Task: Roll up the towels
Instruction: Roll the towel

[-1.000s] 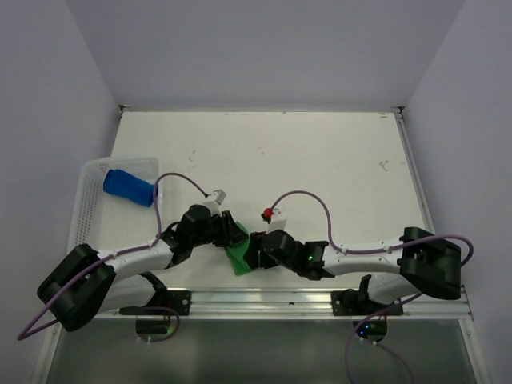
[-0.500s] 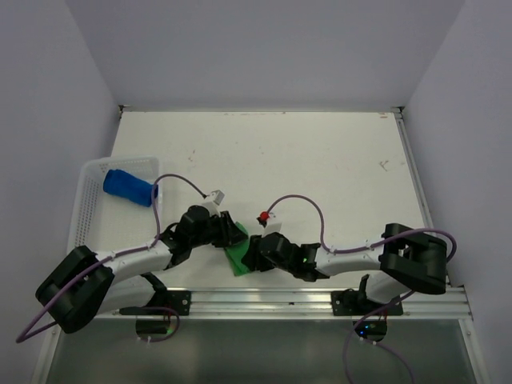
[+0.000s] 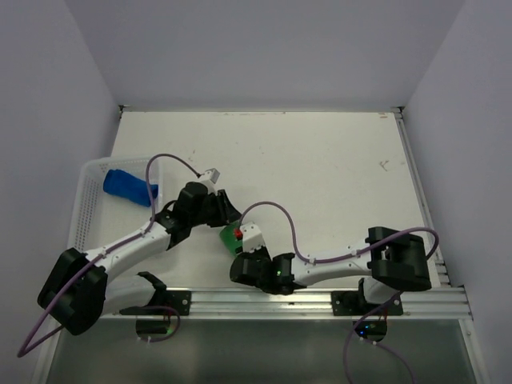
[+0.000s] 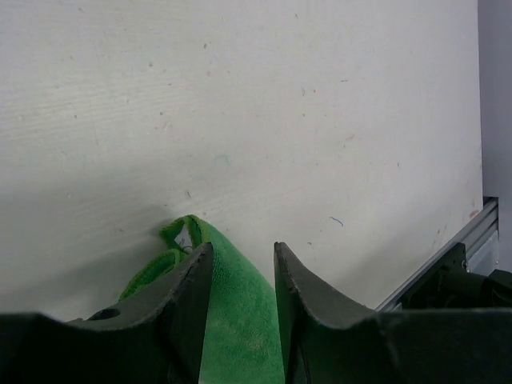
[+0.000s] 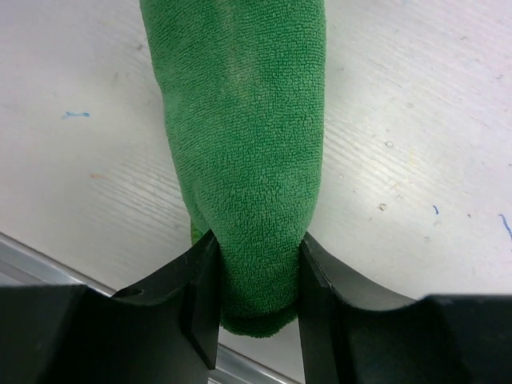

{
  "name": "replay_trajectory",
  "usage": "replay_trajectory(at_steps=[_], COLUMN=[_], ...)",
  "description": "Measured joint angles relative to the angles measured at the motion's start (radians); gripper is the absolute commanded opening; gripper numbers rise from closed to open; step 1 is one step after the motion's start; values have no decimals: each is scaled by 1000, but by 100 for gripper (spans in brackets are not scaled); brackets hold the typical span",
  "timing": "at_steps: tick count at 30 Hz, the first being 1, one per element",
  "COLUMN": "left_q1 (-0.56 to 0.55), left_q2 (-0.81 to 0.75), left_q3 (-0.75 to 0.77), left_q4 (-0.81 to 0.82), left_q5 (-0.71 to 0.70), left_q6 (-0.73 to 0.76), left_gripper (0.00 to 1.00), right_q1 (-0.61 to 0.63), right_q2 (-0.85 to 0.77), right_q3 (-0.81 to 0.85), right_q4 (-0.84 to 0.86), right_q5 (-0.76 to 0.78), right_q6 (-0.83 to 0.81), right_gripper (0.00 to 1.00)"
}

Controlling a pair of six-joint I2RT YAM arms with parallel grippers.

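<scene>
The green towel point(image 5: 240, 104) is a tight roll lying near the table's front edge. In the top view only a small patch of the green towel point(image 3: 230, 234) shows between the two wrists. My right gripper point(image 5: 256, 240) is shut on the roll's near end, a pad pressed into each side. My left gripper point(image 4: 240, 252) is part open above the other end of the green towel point(image 4: 236, 308), whose folded corner pokes out past the left finger. In the top view the left gripper point(image 3: 222, 216) sits just behind the right gripper point(image 3: 238, 254). The blue towel point(image 3: 128, 186) lies rolled in the basket.
A white mesh basket point(image 3: 86, 210) stands at the table's left edge. The aluminium rail point(image 3: 320, 298) runs along the front, just below the towel's near end. Purple cables loop over both arms. Grey walls close in the table on three sides.
The right arm has swung left along the front edge, and its jaws have closed onto the green roll. The left gripper has shifted slightly back and left.
</scene>
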Motion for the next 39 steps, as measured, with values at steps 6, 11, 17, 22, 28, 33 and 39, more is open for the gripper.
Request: replay_trajectory(at_steps=[6,11,17,22,28,33,39], left_q1=[6,6,6,6,6,6,6], left_q2=[0,-5,-53,-107,-162,-157,-97], left_q3=[24,24,14,13,8,-84,-174], left_q4=[-27,-39,-52,-82,-98,-44,53], left_q5=[3,33,74,75,81,125,152], left_q6=[2,0,-1,1,0,-13,-36], left_gripper=[40,40,40,40,41,40,40], right_q1=[65,106,122,122,122,121,117], right_q2=[134,266,336,345,346,346,346], right_q3=[143,284,363,380,380,380,380], right_q4=[-160,-310,-413,-436,-441,-440,-435], right_q5=[137,230,278,280,280,280,271], right_q6=[5,32,69,78,84,84,83], right_gripper=[23,25,27,29,30,31,32])
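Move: The green towel's roll lies under and behind the left hand, its middle about 5 cm back, level with it sideways and some 6 cm below the half-open fingers. The right hand already grips the near end, the roll's middle lying about 5 cm ahead, 3 cm left and 2 cm lower. Well off, from the left hand, the blue towel is roughly 30 cm left and 9 cm farther out, in the white basket centred some 33 cm left and 3 cm ahead. Keeping its pinch on the near end of the green roll, the right hand tilts some 25 degrees, left side dipping and fingertips swinging forward and to the right, while shifting only a centimetre or so left and slightly down, and then holds still. The left hand, fingers staying half open, rises 3 to 4 cm while easing back, then drops about 6 cm and back over the far part of the roll, ending some 5 cm nearer its base and a little lower than it began, close to the towel or on it. ##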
